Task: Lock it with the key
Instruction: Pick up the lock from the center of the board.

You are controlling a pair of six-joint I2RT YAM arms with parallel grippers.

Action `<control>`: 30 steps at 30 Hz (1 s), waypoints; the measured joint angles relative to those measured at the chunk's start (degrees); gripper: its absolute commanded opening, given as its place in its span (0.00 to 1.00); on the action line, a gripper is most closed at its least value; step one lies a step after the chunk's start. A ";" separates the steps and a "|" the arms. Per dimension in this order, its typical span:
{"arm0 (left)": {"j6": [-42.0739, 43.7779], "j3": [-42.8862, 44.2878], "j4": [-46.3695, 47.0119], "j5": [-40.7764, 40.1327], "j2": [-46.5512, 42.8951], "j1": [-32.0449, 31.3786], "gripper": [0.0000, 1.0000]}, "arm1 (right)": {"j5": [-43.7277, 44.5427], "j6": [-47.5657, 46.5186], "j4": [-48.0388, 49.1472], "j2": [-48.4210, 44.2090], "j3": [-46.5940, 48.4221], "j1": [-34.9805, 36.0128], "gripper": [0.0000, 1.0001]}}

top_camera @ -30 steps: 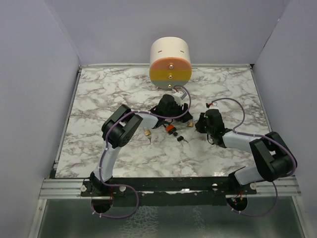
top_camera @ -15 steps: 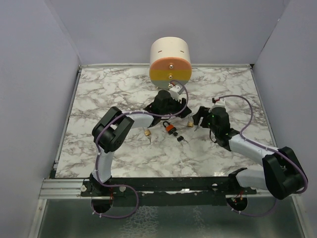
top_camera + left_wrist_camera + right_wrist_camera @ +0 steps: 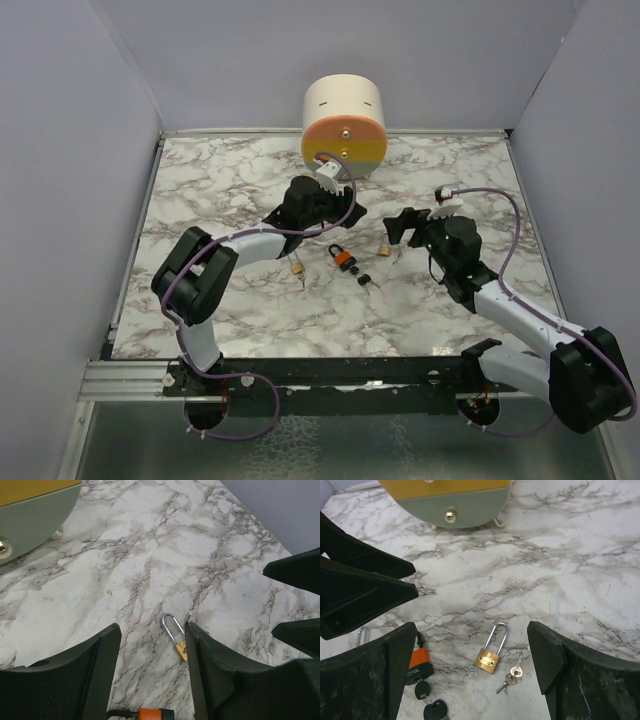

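Note:
The key (image 3: 427, 698) is a small black-headed bunch lying at the lower end of an orange and black padlock (image 3: 418, 662), in the middle of the marble table (image 3: 200, 190). In the top view the key (image 3: 366, 280) lies just right of that padlock (image 3: 343, 260). My left gripper (image 3: 152, 627) hovers open and holds nothing; the orange padlock (image 3: 155, 714) shows at its lower edge. My right gripper (image 3: 471, 627) is wide open above a brass padlock (image 3: 490, 655) and grips nothing. From above, the left gripper (image 3: 340, 218) and right gripper (image 3: 398, 228) face each other.
Two small silvery keys (image 3: 512, 672) lie beside the brass padlock (image 3: 384, 247). Another brass padlock (image 3: 297, 268) lies left of the orange one. A round cream drawer unit (image 3: 344, 125) with brass knobs stands at the back. Grey walls enclose the table.
The right gripper has gone from shut to wide open and risen higher above the table. The left gripper has swung left and back toward the drawer unit. The locks and keys lie as before.

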 measured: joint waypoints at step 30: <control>1.33 -16.17 0.37 -6.21 -14.71 8.48 0.55 | -26.56 -7.63 0.00 26.34 11.10 4.15 0.59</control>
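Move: The orange-black lock lies on the table roughly 15 cm to the right hand's left, 3 cm back and some 14 cm below. At the same level, a small brass lock lies about 3 cm left of the right hand and neither ahead nor back; the black keys lie about 10 cm to its left and 9 cm back. From the left hand, the orange-black lock is about 7 cm back, 5 cm left and 14 cm below. The orange-black lock is approached by the right hand, which sweeps about 10 cm left over the brass lock and sinks some 8 cm, mostly later on. Its wrist turns about 30 degrees counter-clockwise and tips down while the open fingers narrow by about a third, still above the lock. The empty left hand shifts about 11 cm left, passing beyond the lock and turning slightly counter-clockwise. ##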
